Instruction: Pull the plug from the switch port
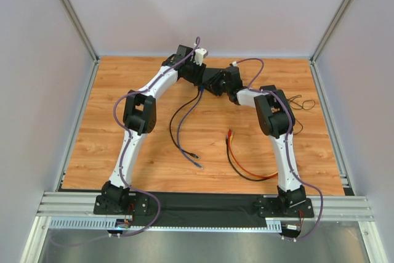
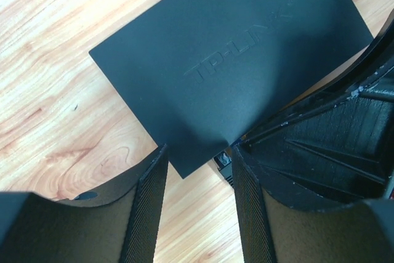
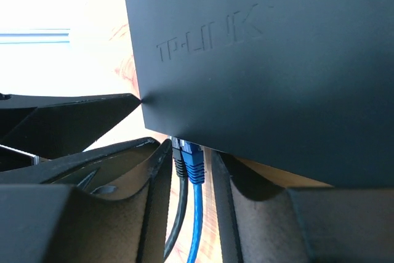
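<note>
The switch [image 2: 234, 60] is a flat black box lying at the far middle of the table; in the top view it is mostly hidden under both grippers. A black plug [image 3: 178, 161] and a blue plug [image 3: 194, 165] sit side by side in its ports. My right gripper [image 3: 191, 152] is open, its fingers straddling both plugs close to the switch edge. My left gripper [image 2: 199, 152] is open over the switch's near corner, which lies between its fingertips without touching them.
The blue cable [image 1: 183, 129] and black cable [image 1: 172, 120] run from the switch towards the table's middle. A red and black cable [image 1: 237, 163] lies near the right arm. A thin black wire [image 1: 303, 103] lies at the right. The right gripper's body [image 2: 326, 146] crowds the left wrist view.
</note>
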{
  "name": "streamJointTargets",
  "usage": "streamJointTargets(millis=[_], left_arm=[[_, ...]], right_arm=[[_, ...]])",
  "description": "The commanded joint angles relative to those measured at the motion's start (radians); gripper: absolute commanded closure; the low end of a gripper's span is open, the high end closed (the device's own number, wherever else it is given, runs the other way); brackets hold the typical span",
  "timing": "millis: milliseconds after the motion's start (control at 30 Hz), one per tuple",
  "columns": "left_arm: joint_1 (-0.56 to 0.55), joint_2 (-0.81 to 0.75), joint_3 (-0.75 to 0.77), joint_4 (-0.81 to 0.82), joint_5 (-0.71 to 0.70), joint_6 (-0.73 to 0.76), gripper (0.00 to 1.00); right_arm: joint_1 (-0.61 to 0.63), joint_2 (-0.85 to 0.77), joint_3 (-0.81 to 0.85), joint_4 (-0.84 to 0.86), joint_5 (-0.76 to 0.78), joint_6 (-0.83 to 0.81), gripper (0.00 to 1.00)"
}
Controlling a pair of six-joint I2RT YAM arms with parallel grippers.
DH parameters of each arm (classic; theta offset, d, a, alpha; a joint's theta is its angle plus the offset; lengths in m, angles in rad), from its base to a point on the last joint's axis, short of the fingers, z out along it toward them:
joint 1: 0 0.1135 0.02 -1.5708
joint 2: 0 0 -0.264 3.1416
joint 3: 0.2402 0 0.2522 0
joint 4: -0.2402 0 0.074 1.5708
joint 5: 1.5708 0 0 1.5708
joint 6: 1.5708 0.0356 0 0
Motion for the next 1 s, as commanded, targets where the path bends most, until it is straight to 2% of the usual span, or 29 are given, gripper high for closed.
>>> streamJointTargets(millis=[0, 267, 333, 367, 467, 633, 767, 967], left_arm=[[-0.001, 0.015, 0.058, -0.022, -0.004, -0.03, 0.47], [-0.001, 0.018, 0.063, -0.035, 0.015, -0.029, 0.48], [-0.001, 0.018, 0.063, -0.038, 0.018, -0.024, 0.48], [-0.001, 0.018, 0.063, -0.038, 0.021, -0.023, 0.48], [-0.003, 0.016, 0.062, -0.05, 0.042, -0.008, 0.48], [-0.01, 0.004, 0.054, -0.105, 0.015, 0.06, 0.47], [-0.021, -0.031, -0.012, -0.055, -0.025, 0.085, 0.47], [-0.058, -0.021, -0.003, -0.059, -0.09, 0.152, 0.45]], right_arm=[[0.004, 0.028, 0.022, -0.013, 0.024, 0.013, 0.68], [0.002, 0.06, 0.033, -0.007, 0.018, 0.047, 0.74], [0.004, 0.068, 0.033, -0.006, 0.016, 0.059, 0.79], [0.001, 0.071, 0.033, -0.007, 0.007, 0.062, 0.89], [-0.004, 0.077, 0.033, -0.001, -0.02, 0.076, 1.0], [-0.012, 0.057, 0.004, 0.003, -0.037, 0.073, 1.0], [-0.019, 0.039, -0.019, 0.008, -0.053, 0.067, 1.0], [-0.027, 0.037, -0.03, 0.023, -0.082, 0.073, 1.0]])
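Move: The right hand's half-open fingers are already around the blue plug, whose middle is about 1 cm ahead, 1 cm left and 1 cm below. From this hand, the black plug is about 1 cm ahead and 2 cm left, and the middle of the switch some 6 cm ahead and 2 cm right. From the left hand, hovering by the switch's near left corner, the blue plug lies roughly 1 cm back, 2 cm right and 3 cm down. The right fingers shut on the blue plug at the switch's near edge and pinch it, leaving the black plug outside their grip, as the hand eases well under 1 cm forward and down, then holds there. The left hand keeps its fingers apart by the switch's near left corner and creeps about 1 cm back and to the right, towards the plugs, rolling some 5 degrees late on. ##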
